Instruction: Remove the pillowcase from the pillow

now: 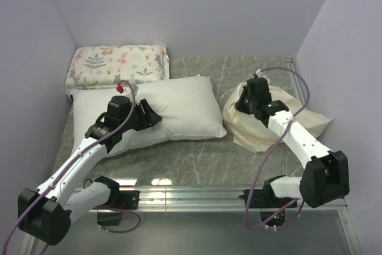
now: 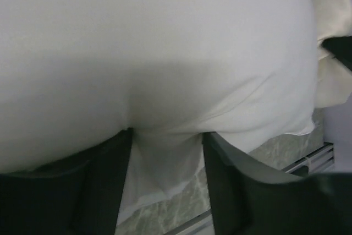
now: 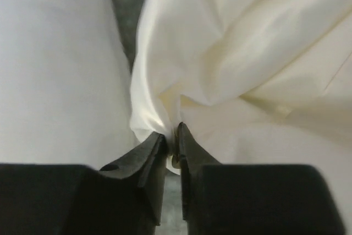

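The plump white pillow [image 1: 179,108] lies bare in the middle of the table. My left gripper [image 1: 150,116] rests at its middle. In the left wrist view the pillow [image 2: 165,42] fills the frame, and the left gripper [image 2: 168,133] is open, its jaws wide apart with a creased part of the pillow lying loose between them. The cream pillowcase [image 1: 253,132] is a crumpled heap to the right, apart from the pillow. My right gripper [image 1: 245,104] sits at the heap's left end. Up close the right gripper [image 3: 171,133] is shut on a fold of the pillowcase [image 3: 247,53], beside the pillow [image 3: 55,70].
A smaller printed pillow [image 1: 116,64] lies at the back left against the wall, touching the white pillow's far edge. Lilac walls close in the left, back and right sides. A metal rail [image 1: 191,194] runs along the near edge by the arm bases.
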Robot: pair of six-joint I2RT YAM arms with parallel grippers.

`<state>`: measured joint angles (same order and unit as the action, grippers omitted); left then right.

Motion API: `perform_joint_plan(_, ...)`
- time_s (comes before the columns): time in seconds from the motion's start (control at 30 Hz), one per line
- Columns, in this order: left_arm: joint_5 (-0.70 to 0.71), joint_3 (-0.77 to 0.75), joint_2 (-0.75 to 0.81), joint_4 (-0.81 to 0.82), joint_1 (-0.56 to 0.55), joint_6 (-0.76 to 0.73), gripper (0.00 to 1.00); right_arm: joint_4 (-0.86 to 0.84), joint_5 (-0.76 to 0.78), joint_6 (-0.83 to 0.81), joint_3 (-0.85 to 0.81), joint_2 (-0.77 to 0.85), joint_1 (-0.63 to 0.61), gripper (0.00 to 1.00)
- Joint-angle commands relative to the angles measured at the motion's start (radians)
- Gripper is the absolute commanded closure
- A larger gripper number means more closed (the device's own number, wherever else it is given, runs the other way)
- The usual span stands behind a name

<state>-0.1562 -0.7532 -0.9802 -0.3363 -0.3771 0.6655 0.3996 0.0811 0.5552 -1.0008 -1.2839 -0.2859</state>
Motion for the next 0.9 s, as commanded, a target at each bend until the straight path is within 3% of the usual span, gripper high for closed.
perform_joint_plan(0.0, 0.038, 0.02, 0.083, 0.044, -0.002, 0.022, 0.37, -0.229, 0.046, 0.055, 0.114, 0.055, -0.044, 0.68)
perform_joint_plan(0.03, 0.058, 0.012, 0.098, 0.025, 0.0, 0.005, 0.34, -0.223, 0.042, 0.048, 0.122, 0.069, -0.055, 0.51)
perform_joint_plan(0.07, 0.069, -0.014, 0.125, 0.008, -0.002, -0.004, 0.31, -0.216, 0.037, 0.043, 0.126, 0.083, -0.058, 0.42)
perform_joint_plan(0.1, 0.075, -0.027, 0.138, -0.006, -0.002, -0.015, 0.3, -0.202, 0.036, 0.035, 0.137, 0.101, -0.058, 0.22)
perform_joint_plan(0.13, 0.078, -0.043, 0.147, -0.036, 0.0, -0.038, 0.29, -0.197, 0.036, 0.031, 0.14, 0.147, -0.061, 0.07)
perform_joint_plan(0.37, 0.107, -0.169, 0.204, -0.115, -0.003, -0.089, 0.3, -0.088, 0.029, -0.018, 0.047, 0.281, -0.061, 0.04)
perform_joint_plan(0.87, 0.142, -0.156, 0.278, -0.052, -0.003, -0.102, 0.26, -0.084, 0.019, -0.058, 0.035, 0.386, -0.061, 0.01)
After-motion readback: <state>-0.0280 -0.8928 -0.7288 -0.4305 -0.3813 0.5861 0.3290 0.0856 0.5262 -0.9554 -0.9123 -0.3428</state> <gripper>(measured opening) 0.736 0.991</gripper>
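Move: The white pillow is right at my left hand, its middle about 5 cm to the left, level fore and aft and some 7 cm below; the printed pillow lies about 18 cm farther out than this hand and 15 cm left. My right fingers hold the pillowcase near its left end: its middle is about 12 cm to that hand's right, 3 cm back and 10 cm below, with the white pillow's middle some 35 cm to the left. I let go with both hands. My right hand first dips about 4 cm and eases back as its fingers open wide off the pillowcase, then lifts some 16 cm, pitching its fingers up about 20 degrees. My left fingers, already half open, spread farther and come free of the white pillow, and that hand rises about 11 cm, drifting slightly left and tipping up as well. ##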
